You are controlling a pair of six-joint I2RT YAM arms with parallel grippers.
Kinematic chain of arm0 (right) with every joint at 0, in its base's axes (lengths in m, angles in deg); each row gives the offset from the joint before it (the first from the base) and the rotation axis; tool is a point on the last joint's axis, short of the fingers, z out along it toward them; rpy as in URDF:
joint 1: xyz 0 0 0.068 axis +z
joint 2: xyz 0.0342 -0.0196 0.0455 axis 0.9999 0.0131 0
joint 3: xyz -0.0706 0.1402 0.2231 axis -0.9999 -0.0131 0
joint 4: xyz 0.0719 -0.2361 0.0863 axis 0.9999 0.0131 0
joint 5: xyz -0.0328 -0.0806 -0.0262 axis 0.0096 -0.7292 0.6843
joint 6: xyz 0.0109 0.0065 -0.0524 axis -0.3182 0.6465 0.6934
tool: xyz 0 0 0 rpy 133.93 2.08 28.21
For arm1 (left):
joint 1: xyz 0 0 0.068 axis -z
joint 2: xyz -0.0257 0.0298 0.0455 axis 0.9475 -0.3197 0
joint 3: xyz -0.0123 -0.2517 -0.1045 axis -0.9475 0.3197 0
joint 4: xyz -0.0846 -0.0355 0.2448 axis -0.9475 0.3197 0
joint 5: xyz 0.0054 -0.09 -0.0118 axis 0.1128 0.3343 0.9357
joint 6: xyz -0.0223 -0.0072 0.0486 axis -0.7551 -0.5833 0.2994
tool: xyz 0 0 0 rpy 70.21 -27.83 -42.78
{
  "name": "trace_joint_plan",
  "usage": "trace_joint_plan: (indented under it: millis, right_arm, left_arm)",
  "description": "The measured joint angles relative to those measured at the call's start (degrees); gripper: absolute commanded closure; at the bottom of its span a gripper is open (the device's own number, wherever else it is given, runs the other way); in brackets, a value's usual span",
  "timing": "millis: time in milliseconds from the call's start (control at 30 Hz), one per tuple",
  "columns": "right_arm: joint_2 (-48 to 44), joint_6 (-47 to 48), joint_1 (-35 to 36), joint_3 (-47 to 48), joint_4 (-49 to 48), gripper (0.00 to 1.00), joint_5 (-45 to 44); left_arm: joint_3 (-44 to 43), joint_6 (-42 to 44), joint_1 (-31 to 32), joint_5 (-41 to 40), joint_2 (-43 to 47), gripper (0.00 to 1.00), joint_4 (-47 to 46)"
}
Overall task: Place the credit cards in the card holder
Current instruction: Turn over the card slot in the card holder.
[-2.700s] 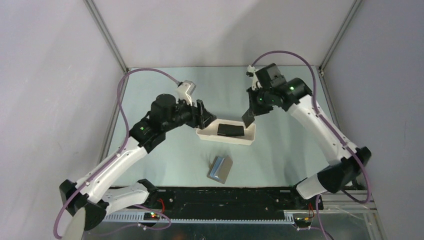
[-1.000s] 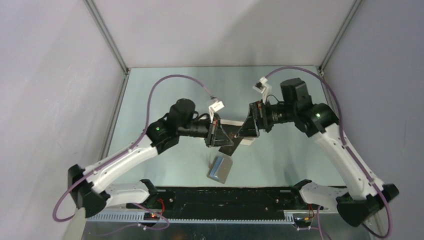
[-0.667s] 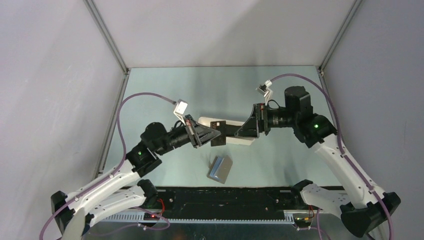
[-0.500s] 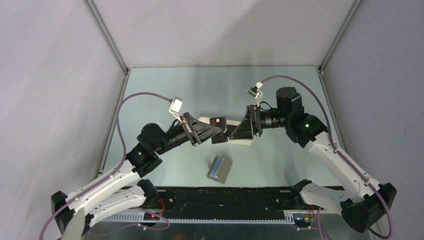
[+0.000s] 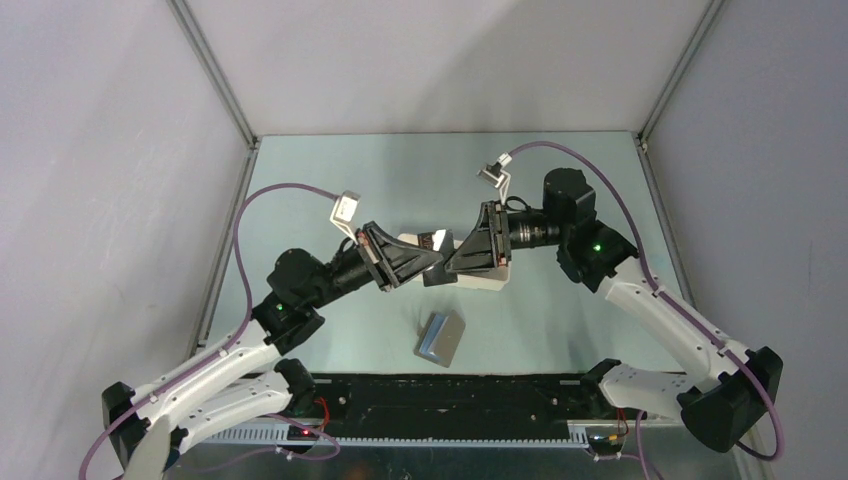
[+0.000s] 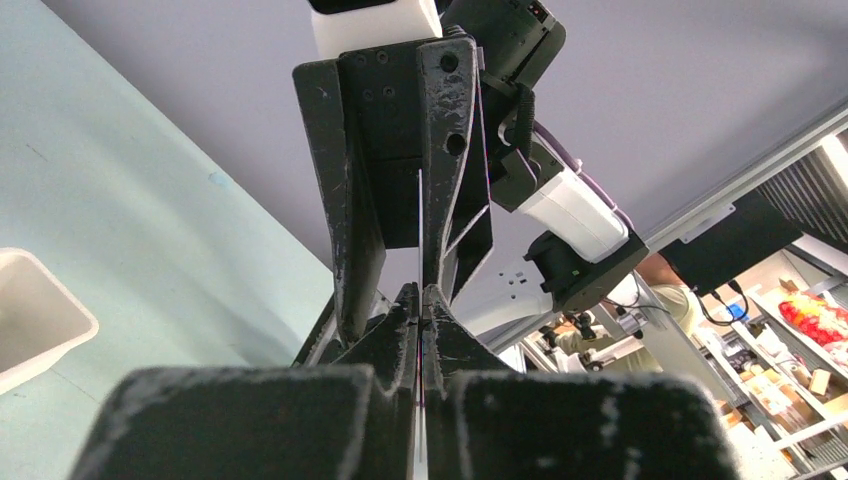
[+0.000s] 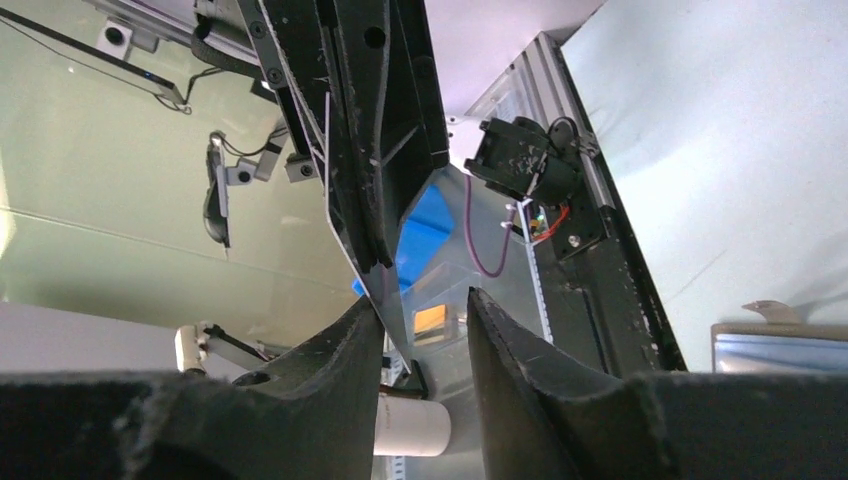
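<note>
A black credit card [image 5: 437, 274] hangs in the air over the white tray, pinched by my left gripper [image 5: 438, 260], which is shut on it. In the left wrist view the credit card [image 6: 417, 215] shows edge-on as a thin line running up from the left gripper [image 6: 421, 300]. My right gripper [image 5: 452, 264] faces it from the right. In the right wrist view the credit card [image 7: 388, 292] lies between the right gripper's [image 7: 424, 308] parted jaws, against the left finger and apart from the right one. The grey-brown card holder [image 5: 440, 338] lies on the table near the front.
The long white tray [image 5: 488, 282] sits under the two grippers, its corner [image 6: 40, 312] also in the left wrist view. The card holder's silvery edge [image 7: 780, 350] shows at the right. A black rail [image 5: 450, 395] runs along the near table edge.
The left arm took a credit card from the right gripper in the air. The right gripper moved left around the card's free end, and its jaws are closing.
</note>
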Motion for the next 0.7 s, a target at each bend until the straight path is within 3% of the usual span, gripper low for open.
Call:
trace_joint_plan:
  millis: [233, 300, 333, 400, 467, 500, 567, 700]
  right_arm:
    - [0.5, -2.8, 0.3, 0.0, -3.8, 0.77, 0.6]
    - [0.7, -3.7, 0.3, 0.0, -5.0, 0.86, 0.9]
    - [0.8, -3.9, 0.3, 0.0, -5.6, 0.97, 1.1]
    - [1.1, -4.7, 0.3, 0.0, -6.9, 1.0, 1.8]
    - [1.2, -5.1, 0.3, 0.0, -7.6, 1.0, 2.1]
    - [1.2, -5.2, 0.3, 0.0, -7.7, 1.0, 2.1]
    - [1.3, -4.9, 0.3, 0.0, -7.6, 1.0, 1.9]
    - [1.3, -2.4, 0.1, 0.0, -3.8, 1.0, 0.4]
  left_arm:
    - [0.0, -0.1, 0.0, 0.3, 0.0, 1.0, -0.4]
    - [0.0, -0.1, 0.0, 0.3, 0.0, 1.0, -0.4]
    - [0.0, -0.1, 0.0, 0.3, 0.0, 1.0, -0.4]
    - [0.0, -0.1, -0.2, 0.2, 0.0, 0.98, -0.4]
    - [0.0, -0.2, -0.4, 0.3, 0.0, 0.64, -0.3]
    - [0.0, -0.2, -0.4, 0.3, 0.0, 0.42, -0.4]
    - [0.0, -0.3, -0.5, 0.5, 0.0, 0.24, -0.5]
    - [2.0, -1.3, -1.3, -0.5, 1.3, 0.18, -1.2]
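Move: The card holder, a flat black piece, is already pinched in the left fingers, its middle at the left hand point. From the right hand it lies about 2 cm ahead and 1 cm to the left at the same height, its near part already between those open fingers. From the right hand the white tray is some 12 cm ahead, straight in line sideways, and the credit cards some 4 cm back and 2 cm left, both roughly 35 cm below. The right hand, with the near part of the card holder between its fingers, eases up about 1.5 cm while closing fully on it, then sinks back about 1 cm with the piece pinched. The left hand holds almost still until the right has shut, then opens its fingers wide, lets go and drifts less than 1 cm towards the left with its open fingers still around the far part. ##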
